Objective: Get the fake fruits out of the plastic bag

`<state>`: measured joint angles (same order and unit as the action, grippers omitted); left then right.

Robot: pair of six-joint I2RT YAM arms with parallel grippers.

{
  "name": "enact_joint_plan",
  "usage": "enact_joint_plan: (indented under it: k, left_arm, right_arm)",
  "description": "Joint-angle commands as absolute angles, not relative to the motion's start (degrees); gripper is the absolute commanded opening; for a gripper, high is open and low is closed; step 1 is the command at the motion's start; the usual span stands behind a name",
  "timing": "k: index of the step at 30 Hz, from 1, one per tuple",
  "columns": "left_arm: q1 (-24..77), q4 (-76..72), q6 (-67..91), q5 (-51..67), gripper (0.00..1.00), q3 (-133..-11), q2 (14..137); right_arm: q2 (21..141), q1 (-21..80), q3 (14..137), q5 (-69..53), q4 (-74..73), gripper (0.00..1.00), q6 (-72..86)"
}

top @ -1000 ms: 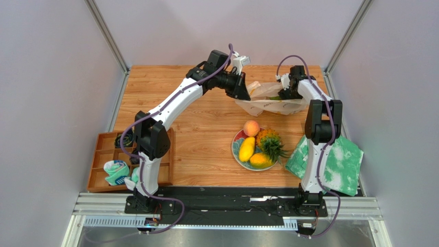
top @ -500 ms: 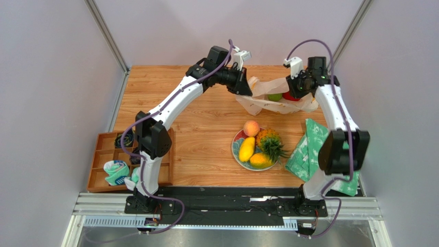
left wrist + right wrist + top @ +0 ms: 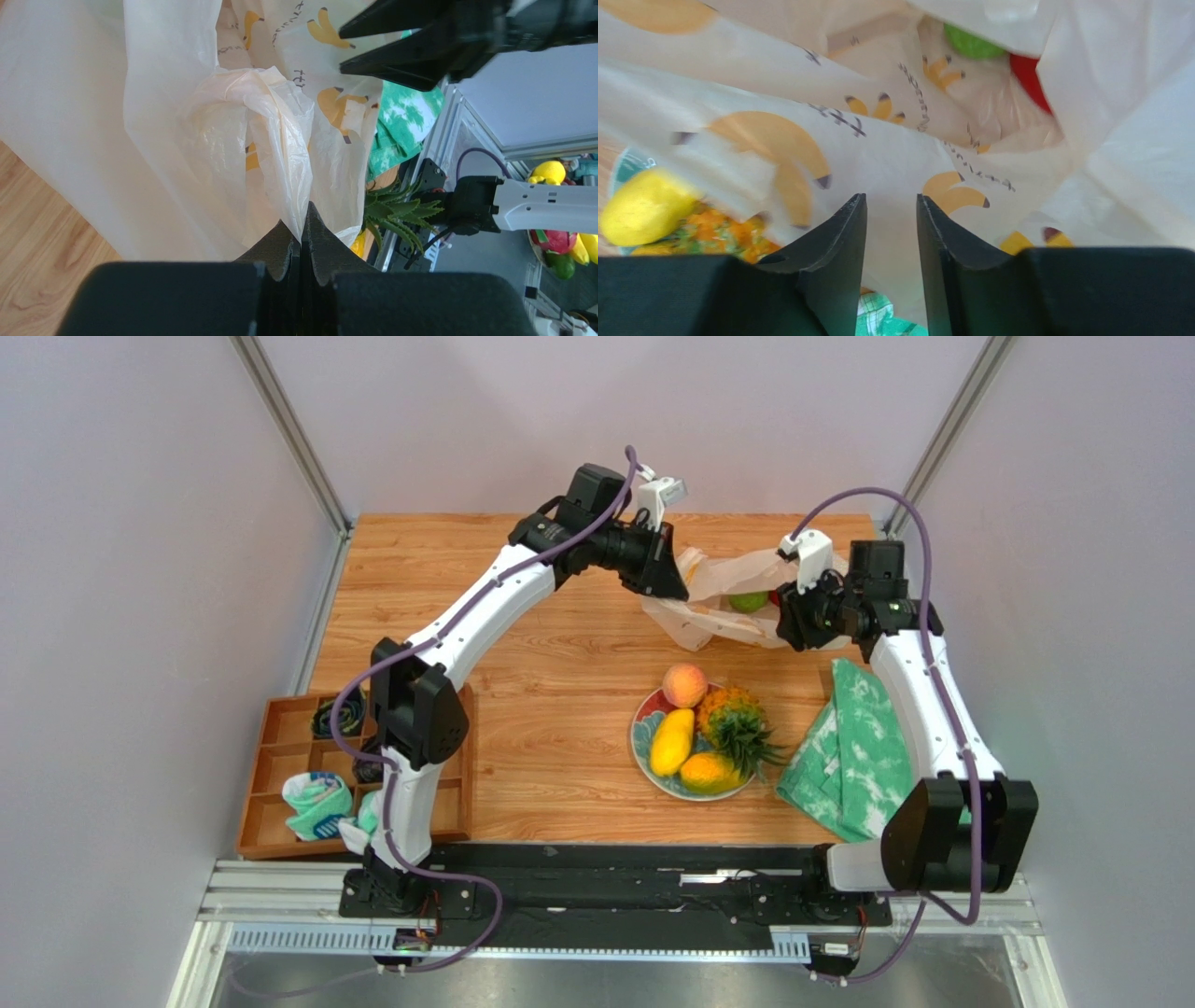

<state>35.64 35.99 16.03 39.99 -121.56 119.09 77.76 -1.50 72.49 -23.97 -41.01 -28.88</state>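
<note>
The plastic bag (image 3: 723,602) hangs over the far middle of the table, translucent white with printed bananas. My left gripper (image 3: 676,577) is shut on its left rim; in the left wrist view the film (image 3: 281,126) is pinched between the jaws (image 3: 303,213). My right gripper (image 3: 786,623) is at the bag's right side, jaws a little apart and nothing pinched (image 3: 891,203). Inside the bag lie a green fruit (image 3: 973,42) (image 3: 748,601) and a red pepper (image 3: 1031,77). On the plate (image 3: 643,742) rest a peach (image 3: 685,683), a mango (image 3: 672,742), a pineapple (image 3: 732,717) and a second mango (image 3: 706,772).
A green-and-white cloth (image 3: 856,756) lies at the right edge beside the plate. A wooden compartment tray (image 3: 281,742) with small items sits at the near left. Grey walls and frame posts close in the table on three sides.
My right gripper rose well up at the bag's right side. The left gripper kept its hold on the bag, barely moving.
</note>
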Motion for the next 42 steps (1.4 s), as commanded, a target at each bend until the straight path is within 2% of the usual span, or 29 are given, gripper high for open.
enact_joint_plan:
  k: [1, 4, 8, 11, 14, 20, 28, 33, 36, 39, 42]
  left_arm:
    - [36.1, 35.3, 13.8, 40.5, 0.0, -116.8, 115.6]
    - [36.1, 35.6, 12.5, 39.8, 0.0, -113.7, 114.3]
    - [36.1, 35.8, 8.7, 38.7, 0.0, -109.2, 110.4]
    - [36.0, 35.9, 5.7, 37.9, 0.0, -106.0, 107.1]
    - [36.1, 35.1, 4.4, 38.6, 0.0, -104.1, 104.3]
    - [36.5, 32.3, 6.3, 39.1, 0.0, -105.5, 105.8]
    - [36.5, 32.3, 6.7, 39.4, 0.0, -109.0, 108.6]
    - [36.4, 32.2, 7.1, 39.6, 0.0, -109.0, 109.1]
    - [36.4, 32.2, 6.6, 39.4, 0.0, -109.2, 109.2]
    - [36.4, 32.3, 6.5, 39.3, 0.0, -109.9, 109.6]
    - [36.5, 32.2, 7.5, 38.5, 0.0, -110.8, 110.0]
  right_arm:
    - [82.0, -1.1, 67.4, -10.9, -36.3, 0.38, -29.4]
    - [81.0, -3.4, 64.8, -9.2, -45.0, 0.31, -31.8]
    - [70.5, -3.9, 60.7, -13.0, -60.7, 0.29, -35.6]
    - [64.2, -3.9, 61.6, -14.9, -65.6, 0.29, -37.1]
    - [63.5, -3.9, 64.5, -18.3, -62.0, 0.31, -36.0]
    - [78.6, -1.7, 76.4, -24.7, -52.9, 0.34, -33.5]
    - [99.3, -0.3, 92.7, -22.2, -51.2, 0.24, -42.0]
    - [106.7, -0.3, 98.2, -22.1, -53.9, 0.2, -48.9]
    - [111.3, -0.3, 104.2, -23.8, -61.2, 0.17, -52.6]
    - [111.8, -0.3, 106.3, -26.1, -67.1, 0.15, -56.2]
    - [108.3, 1.8, 102.3, -26.0, -68.2, 0.13, -59.8]
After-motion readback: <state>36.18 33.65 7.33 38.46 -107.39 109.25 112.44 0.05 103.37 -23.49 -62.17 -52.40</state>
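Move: From the right gripper, the plastic bag's mouth lies about 8 cm ahead, 3 cm left and 8 cm lower. Inside, the green fruit is some 12 cm ahead and 3 cm left, the red one 12 cm ahead and 2 cm right, both about 14 cm down. The peach on the plate is level, some 14 cm to the left. The left gripper holds the bag's rim; the green fruit lies 10 cm ahead, 14 cm right, 21 cm below it. Plunge the right gripper about 10 cm down while sweeping it some 12 cm back towards the base, lift it, then drive it some 20 cm forward and down again to the bag's rim above the red fruit, tips tilting further down and fingers narrowing to nearly shut. With the left, keep the rim pinched: dip 7 cm, swing back up, and finish about 3 cm back and slightly left. ##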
